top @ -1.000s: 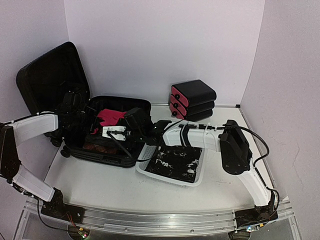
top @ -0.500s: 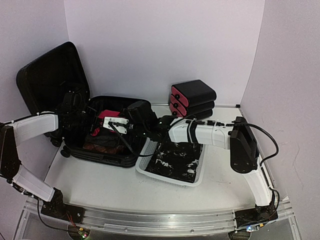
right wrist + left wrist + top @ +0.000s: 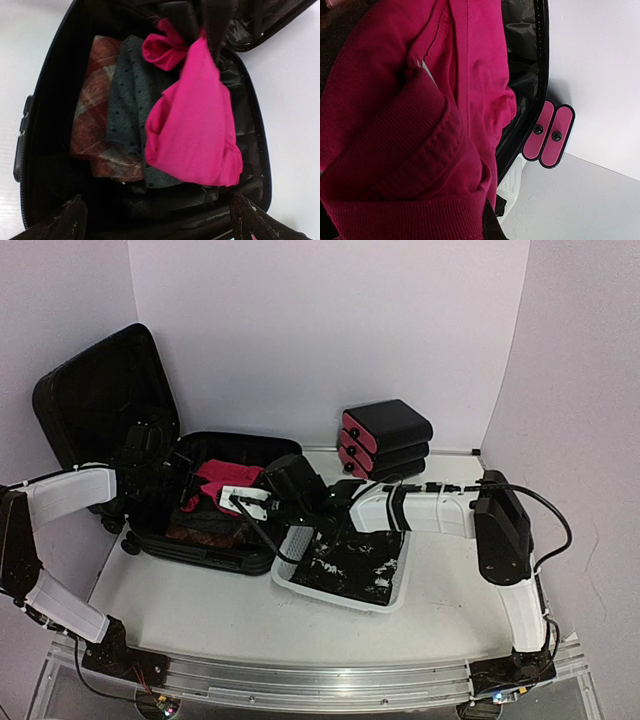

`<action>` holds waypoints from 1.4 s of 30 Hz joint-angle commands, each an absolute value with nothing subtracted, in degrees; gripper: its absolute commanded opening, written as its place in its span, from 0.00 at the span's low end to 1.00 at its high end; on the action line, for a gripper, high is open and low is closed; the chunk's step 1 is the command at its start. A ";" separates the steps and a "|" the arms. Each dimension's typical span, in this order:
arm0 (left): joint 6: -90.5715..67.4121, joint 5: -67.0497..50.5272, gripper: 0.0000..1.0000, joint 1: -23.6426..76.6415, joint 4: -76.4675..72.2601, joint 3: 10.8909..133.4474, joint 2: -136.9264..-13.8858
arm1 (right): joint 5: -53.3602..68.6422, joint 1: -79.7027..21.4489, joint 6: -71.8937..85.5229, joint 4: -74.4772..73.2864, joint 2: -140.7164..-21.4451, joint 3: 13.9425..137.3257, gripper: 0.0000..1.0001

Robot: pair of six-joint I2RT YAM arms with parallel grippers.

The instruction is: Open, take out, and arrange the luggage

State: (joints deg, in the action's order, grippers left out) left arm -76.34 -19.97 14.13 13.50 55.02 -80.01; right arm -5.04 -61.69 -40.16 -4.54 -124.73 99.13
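The luggage lies open at the left, its lid (image 3: 100, 390) propped up and its base (image 3: 215, 550) flat on the table. Inside are a pink garment (image 3: 225, 480), a grey dotted cloth (image 3: 127, 100) and a red plaid cloth (image 3: 95, 125). My left gripper (image 3: 178, 483) is shut on the pink garment (image 3: 195, 125), which hangs from it over the other clothes and fills the left wrist view (image 3: 410, 125). My right gripper (image 3: 160, 225) hovers open over the suitcase's near-right side, its fingertips (image 3: 67, 222) spread wide with nothing between them.
A white mesh basket (image 3: 297, 540) holding dark flecked material stands right against the suitcase's right side. Three black boxes with pink fronts (image 3: 385, 440) are stacked at the back wall. White walls close in on both sides.
My right gripper has pulled back to the right and a little up out of the suitcase, and its jaws have spread wider. The pink garment shows more fully. The left arm holds still.
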 commanded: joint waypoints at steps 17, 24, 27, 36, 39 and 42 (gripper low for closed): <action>-77.28 -24.21 0.00 13.82 11.40 54.30 -76.69 | -11.80 -64.79 -31.37 3.74 -142.39 127.04 0.98; -77.72 -24.29 0.00 13.80 11.42 53.35 -75.78 | -19.26 -65.49 -35.22 5.20 -149.95 135.21 0.96; -77.86 -24.25 0.00 13.72 11.41 52.97 -75.50 | -20.52 -65.48 -36.91 5.25 -151.74 137.47 0.92; -77.94 -24.09 0.00 13.74 11.42 52.29 -74.83 | -19.39 -64.98 -38.67 4.83 -154.15 140.79 0.62; -77.92 -24.10 0.00 13.74 11.42 52.28 -74.71 | -18.16 -64.80 -38.97 3.72 -155.13 142.51 0.59; -77.82 -24.08 0.00 13.75 11.40 52.29 -74.70 | -17.31 -64.46 -39.15 3.13 -155.81 143.42 0.57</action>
State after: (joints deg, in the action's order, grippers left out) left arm -77.65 -22.55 13.87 13.45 51.96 -77.32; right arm -18.59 -64.93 -38.87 1.85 -154.52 139.70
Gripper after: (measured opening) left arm 0.044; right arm 0.578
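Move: The pink shirt hangs from the left hand's shut fingers into the open suitcase. Its middle lies roughly 6 cm to the right, 2 cm back and 4 cm below the left hand; from the empty, wide-open right hand it is about 8 cm left, 3 cm ahead and 3 cm lower. The plaid clothing lies some 11 cm left, 10 cm back and 12 cm below the right hand, the white basket 18 cm right, 15 cm back and 18 cm down. Towards the pink shirt, close beside the left gripper, the right hand arcs about 10 cm left and 5 cm forward, first climbing some 7 cm, then sinking nearly to its old height. It rolls left side up by about 15 degrees and closes from wide open to a bit over half around the cloth, while the left keeps its pinch, easing slightly back. ##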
